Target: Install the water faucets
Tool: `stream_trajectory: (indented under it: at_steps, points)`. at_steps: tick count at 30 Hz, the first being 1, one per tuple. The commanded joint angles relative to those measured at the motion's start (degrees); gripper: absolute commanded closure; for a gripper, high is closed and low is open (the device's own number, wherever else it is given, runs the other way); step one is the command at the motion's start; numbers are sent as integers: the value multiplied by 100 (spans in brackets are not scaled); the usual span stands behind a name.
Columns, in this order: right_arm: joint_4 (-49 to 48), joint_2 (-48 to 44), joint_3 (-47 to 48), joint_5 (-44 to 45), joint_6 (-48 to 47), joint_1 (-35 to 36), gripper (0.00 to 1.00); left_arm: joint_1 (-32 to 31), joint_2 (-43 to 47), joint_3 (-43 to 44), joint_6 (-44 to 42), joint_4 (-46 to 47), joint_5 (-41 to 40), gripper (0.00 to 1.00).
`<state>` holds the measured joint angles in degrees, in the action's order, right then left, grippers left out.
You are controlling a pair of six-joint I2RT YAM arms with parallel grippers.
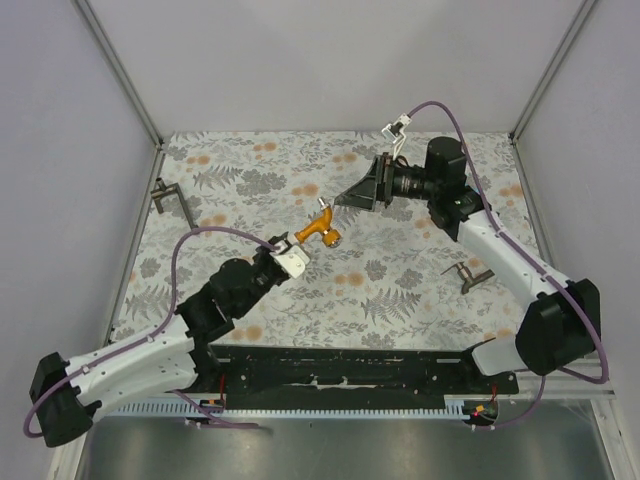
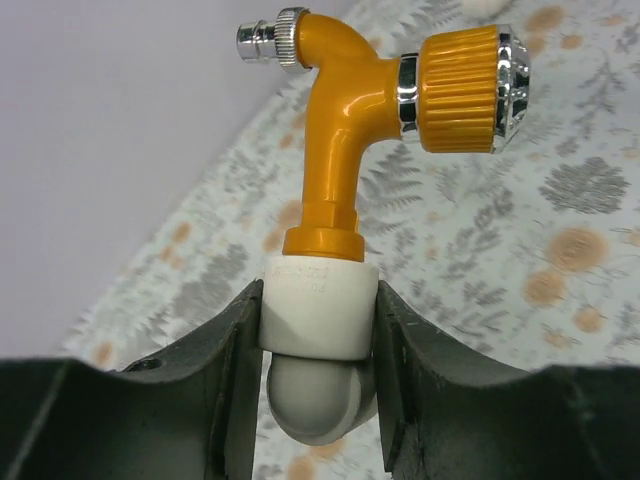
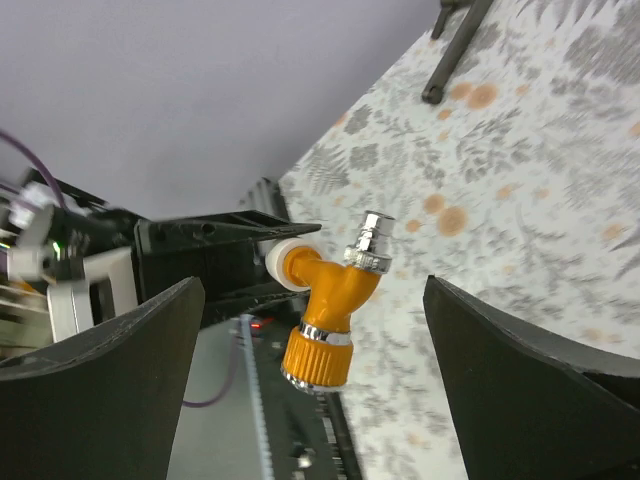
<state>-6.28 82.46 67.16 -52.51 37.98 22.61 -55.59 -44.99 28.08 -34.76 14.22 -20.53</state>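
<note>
An orange water faucet (image 1: 320, 228) with a ribbed knob, a chrome spout tip and a white end fitting (image 2: 318, 305) is held up over the middle of the floral table. My left gripper (image 1: 290, 258) is shut on that white fitting, its dark fingers (image 2: 225, 350) pressing both sides, and the faucet (image 2: 335, 150) stands up beyond them. My right gripper (image 1: 352, 190) hangs further back and to the right, open wide and clear of the faucet. In the right wrist view the faucet (image 3: 330, 300) shows well beyond the spread fingers (image 3: 120, 380), touching neither.
Two dark metal angled lever handles lie on the table, one at the left edge (image 1: 172, 198) and one at the right (image 1: 468, 273). A black rail (image 1: 350, 375) runs along the near edge between the arm bases. Pale walls close in the back and sides.
</note>
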Motion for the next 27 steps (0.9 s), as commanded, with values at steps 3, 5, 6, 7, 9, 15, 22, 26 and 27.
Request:
stream_trajectory:
  at_steps: [3, 5, 6, 7, 9, 15, 22, 26, 27]
  points:
    - [548, -879, 44, -110, -3080, -20, 2, 1163, 201, 497, 3315, -1158, 2505, 98]
    - [917, -1151, -123, -232, -4126, -20, 2, 1550, 131, 611, 3887, -1176, 3184, 98]
    - [1092, -1283, -211, -242, -4584, -20, 2, 1752, 44, 681, 4098, -1176, 3605, 98]
    - [1207, -1424, -255, -286, -4867, -2, 2, 1902, -44, 760, 4283, -1176, 3922, 98]
    - [1671, -1591, -221, -470, -5473, -11, 2, 2201, -281, 962, 4713, -1184, 4450, 98]
    - [2535, -1917, -115, -787, -6820, -11, 2, 2589, -923, 1367, 5655, -737, 5884, 98]
    - [2729, -1874, 69, -1226, -7067, 6, 2, 2589, -1284, 1762, 5849, -622, 7009, 98]
    - [2790, -1707, 228, -1525, -6997, 42, 2, 2589, -1389, 1912, 5998, -499, 7361, 98]
    - [2790, -1672, 254, -1604, -6971, 68, 2, 2589, -1407, 1930, 6025, -482, 7414, 98]
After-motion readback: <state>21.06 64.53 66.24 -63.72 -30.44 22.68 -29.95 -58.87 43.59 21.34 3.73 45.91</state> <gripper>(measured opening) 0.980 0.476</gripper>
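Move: The orange faucet's body stands just off the left fingertips that hold its white end, about 5 cm ahead and 4 cm to the right of the left hand. The open right hand has it some 7 cm back, 5 cm to its left and about 5 cm below. On the table, the grey pipe lies about 32 cm left and 12 cm ahead of the left hand, some 20 cm below. Open right hand rolls, drawing back about 8 cm towards the faucet while left tips and swings it right. ##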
